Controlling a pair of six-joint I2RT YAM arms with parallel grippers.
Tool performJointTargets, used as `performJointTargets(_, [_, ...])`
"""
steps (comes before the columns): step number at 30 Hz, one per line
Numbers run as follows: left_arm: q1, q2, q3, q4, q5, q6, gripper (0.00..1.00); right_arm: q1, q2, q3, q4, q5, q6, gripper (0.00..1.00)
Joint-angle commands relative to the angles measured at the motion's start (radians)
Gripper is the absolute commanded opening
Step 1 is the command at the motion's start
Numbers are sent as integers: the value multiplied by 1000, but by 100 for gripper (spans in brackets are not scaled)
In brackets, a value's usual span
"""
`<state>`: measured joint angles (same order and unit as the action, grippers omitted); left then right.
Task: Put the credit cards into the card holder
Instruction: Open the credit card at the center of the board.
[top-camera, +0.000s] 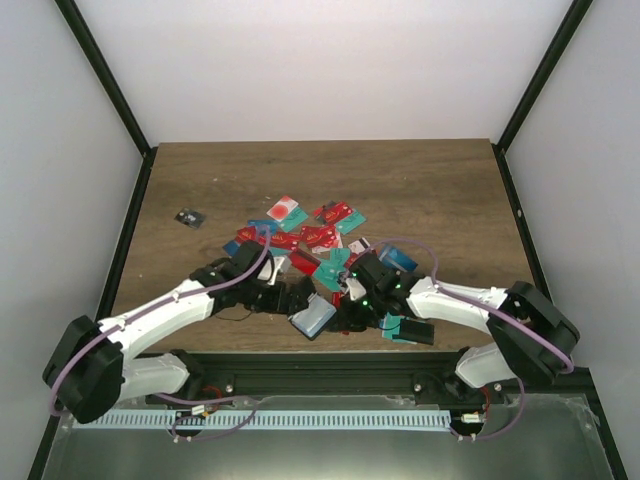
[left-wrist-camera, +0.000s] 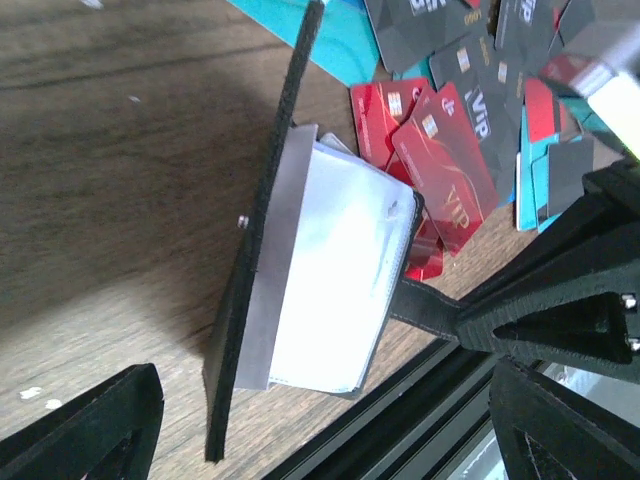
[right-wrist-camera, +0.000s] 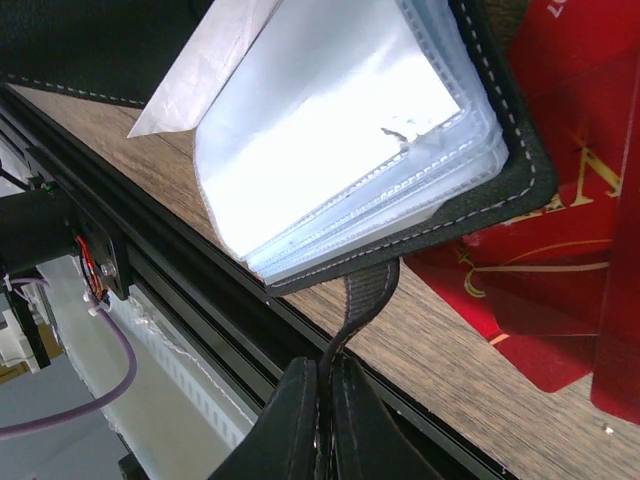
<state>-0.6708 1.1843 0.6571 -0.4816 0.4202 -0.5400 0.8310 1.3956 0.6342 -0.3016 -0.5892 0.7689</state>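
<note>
The card holder (top-camera: 312, 316) lies open near the table's front edge, its grey-clear pockets (left-wrist-camera: 340, 270) fanned out and one black cover (left-wrist-camera: 275, 200) standing on edge. My right gripper (right-wrist-camera: 330, 372) is shut on the holder's clasp tab (right-wrist-camera: 362, 290), with the pockets (right-wrist-camera: 340, 130) just beyond it. In the top view that gripper (top-camera: 345, 312) sits right of the holder. My left gripper (left-wrist-camera: 325, 405) is open, its fingers (left-wrist-camera: 95, 430) wide apart with nothing gripped, just left of the holder (top-camera: 292, 297). The credit cards (top-camera: 318, 236), red, teal and black, lie piled behind; red ones (left-wrist-camera: 450, 165) lie beside the holder.
A black frame rail (top-camera: 300, 360) runs along the table's near edge, close under the holder. A teal card and a flat black case (top-camera: 410, 330) lie by the right arm. A small dark object (top-camera: 188, 218) sits apart at the left.
</note>
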Motion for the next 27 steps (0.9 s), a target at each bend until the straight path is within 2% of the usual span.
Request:
performJointTargets(1, [-51,45,32,14,-28,21,91,5,-22,17,15,14,5,1])
performJointTargets(9, [-110,110,101,-24,-136,17,90,6,-43,31,18,20,7,1])
performJointTargets(13, [-112,114,115,-55,-230,20,84,5,-32,25,11,25,2,1])
performJointTargets(21, [-112,156,71,-18,-291,28,46,2,8,42,9,45,-20,1])
performJointTargets(26, [-111,145,54,-43,-354,-12,5,-32,71,76,9,46,-60,1])
performJointTargets(27, [-111,130,48,-53,-368,-28,4,-42,87,87,10,42,-70,1])
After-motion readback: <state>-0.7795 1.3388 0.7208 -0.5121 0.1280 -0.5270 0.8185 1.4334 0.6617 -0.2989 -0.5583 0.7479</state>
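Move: The card holder hangs half open from its strap, which the right fingers hold. The middle of its raised black cover lies about 3 cm ahead of the left hand, 2 cm to the right and 4 cm below; its clear sleeves lie about 3 cm back, 5 cm right and 5 cm below. From the left hand the red cards are roughly 13 cm right, 3 cm back and 7 cm down. From the right hand that cover is about 7 cm ahead and 8 cm left. Right and slightly back first, by about 2 cm, then forward and left with a growing descent, the left hand brings its open fingers over the cover's free edge, tipping them some 15 degrees steeper downward, and closes them to pinch the near end of that edge. The right hand keeps its pinch on the strap and eases about 1 cm forward. ##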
